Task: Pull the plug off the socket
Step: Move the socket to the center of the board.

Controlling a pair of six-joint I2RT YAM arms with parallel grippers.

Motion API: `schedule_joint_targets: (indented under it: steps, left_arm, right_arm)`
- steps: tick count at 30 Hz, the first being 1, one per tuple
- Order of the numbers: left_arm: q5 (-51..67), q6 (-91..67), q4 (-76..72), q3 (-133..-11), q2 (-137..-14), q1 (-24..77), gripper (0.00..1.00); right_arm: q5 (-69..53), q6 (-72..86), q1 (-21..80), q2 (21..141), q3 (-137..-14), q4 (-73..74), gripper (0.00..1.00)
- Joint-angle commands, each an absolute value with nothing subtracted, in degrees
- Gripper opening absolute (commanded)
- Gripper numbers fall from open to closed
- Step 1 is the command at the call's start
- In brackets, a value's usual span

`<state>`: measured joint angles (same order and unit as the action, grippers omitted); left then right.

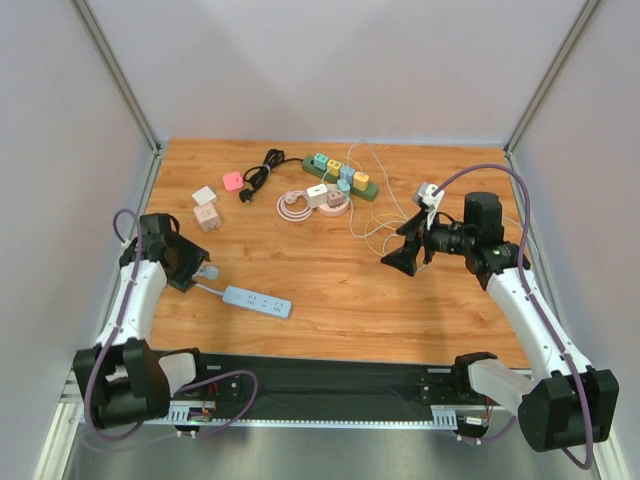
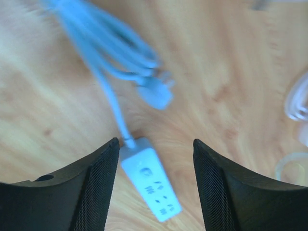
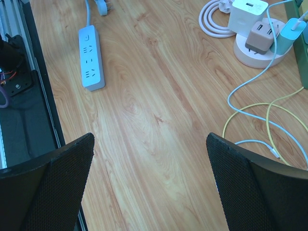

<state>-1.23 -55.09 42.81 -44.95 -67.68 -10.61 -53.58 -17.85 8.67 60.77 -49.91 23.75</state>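
Observation:
A pale blue power strip, the socket [image 1: 257,301], lies flat on the wooden table near the left front. Its own blue plug [image 2: 156,94] rests loose on the wood beside its bundled cord [image 2: 110,53], apart from the strip [image 2: 150,180]. My left gripper [image 2: 155,144] hovers over the strip's cord end, open, with nothing between its fingers. In the top view it sits at the plug [image 1: 208,271]. My right gripper [image 1: 405,255] hangs open over bare wood at the right. Its wrist view shows the strip [image 3: 91,57] far off at upper left.
At the back stand a green strip with coloured adapters [image 1: 340,176] and a round white socket hub with a coiled cord [image 1: 318,200]. A black cord [image 1: 262,170], a pink adapter [image 1: 232,181] and two small cubes [image 1: 206,205] lie nearby. Thin yellow and blue cables [image 3: 250,115] trail at right.

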Motion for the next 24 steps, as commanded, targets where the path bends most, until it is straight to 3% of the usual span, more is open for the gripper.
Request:
schedule_joint_targets:
  steps: [1, 2, 3, 5, 12, 20, 22, 24]
  left_arm:
    - [12.9, -47.1, 30.6, -44.0, -60.6, -10.9, 0.7]
    - [15.9, -46.0, 27.7, -41.5, -57.7, -10.9, 0.7]
    - [18.3, -45.4, 25.3, -40.4, -56.3, -10.9, 0.77]
    - [26.3, -42.9, 15.8, -38.0, -53.3, -10.9, 0.99]
    - [35.6, -39.7, 3.0, -41.1, -58.1, -8.5, 1.0]
    - [49.7, -63.8, -36.8, -41.3, -78.8, -7.8, 1.0]
    - [51.9, -63.8, -37.5, -45.6, -84.4, -6.9, 0.99]
    - [51.9, -54.9, -26.2, -49.5, -87.0, -3.9, 1.0]
  right_arm:
    - [-53.4, -19.7, 8.4, 59.6, -51.9, 23.3, 1.0]
    - [-53.4, -20.0, 8.4, 59.4, -51.8, 23.5, 1.0]
    - [-53.3, -20.2, 8.3, 59.4, -51.8, 23.6, 1.0]
    - [-53.5, -20.9, 8.4, 59.5, -51.8, 23.8, 1.0]
    - [-56.0, -24.6, 8.4, 59.8, -51.7, 26.1, 1.0]
    - [-57.1, -27.2, 6.7, 60.2, -51.3, 27.2, 1.0]
    - [-57.0, -27.4, 5.6, 60.7, -51.5, 27.5, 1.0]
    - [-56.3, -28.0, 4.8, 61.0, -51.8, 28.1, 1.0]
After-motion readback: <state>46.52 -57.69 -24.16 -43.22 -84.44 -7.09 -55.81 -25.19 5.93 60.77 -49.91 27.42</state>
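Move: The round white socket with the adapters on it stands roughly 32 cm to the left gripper's right, 19 cm ahead and 4 cm below. Its white cable coil lies 23 cm right and 19 cm ahead, and the black plug 11 cm right and 21 cm ahead. The blue power strip sits 16 cm right and 5 cm back. From the right gripper, the round socket is some 12 cm left, 19 cm ahead and 18 cm lower. Lift the left gripper clear of the blue cord by about 12 cm, carrying it forward and to the right towards the round white socket, and let it sink slightly at the end. On the way open the already parted fingers fully and swing them up out of their downward point, turning clockwise some 40 degrees, until they point forward-right and nearly level, touching nothing. ##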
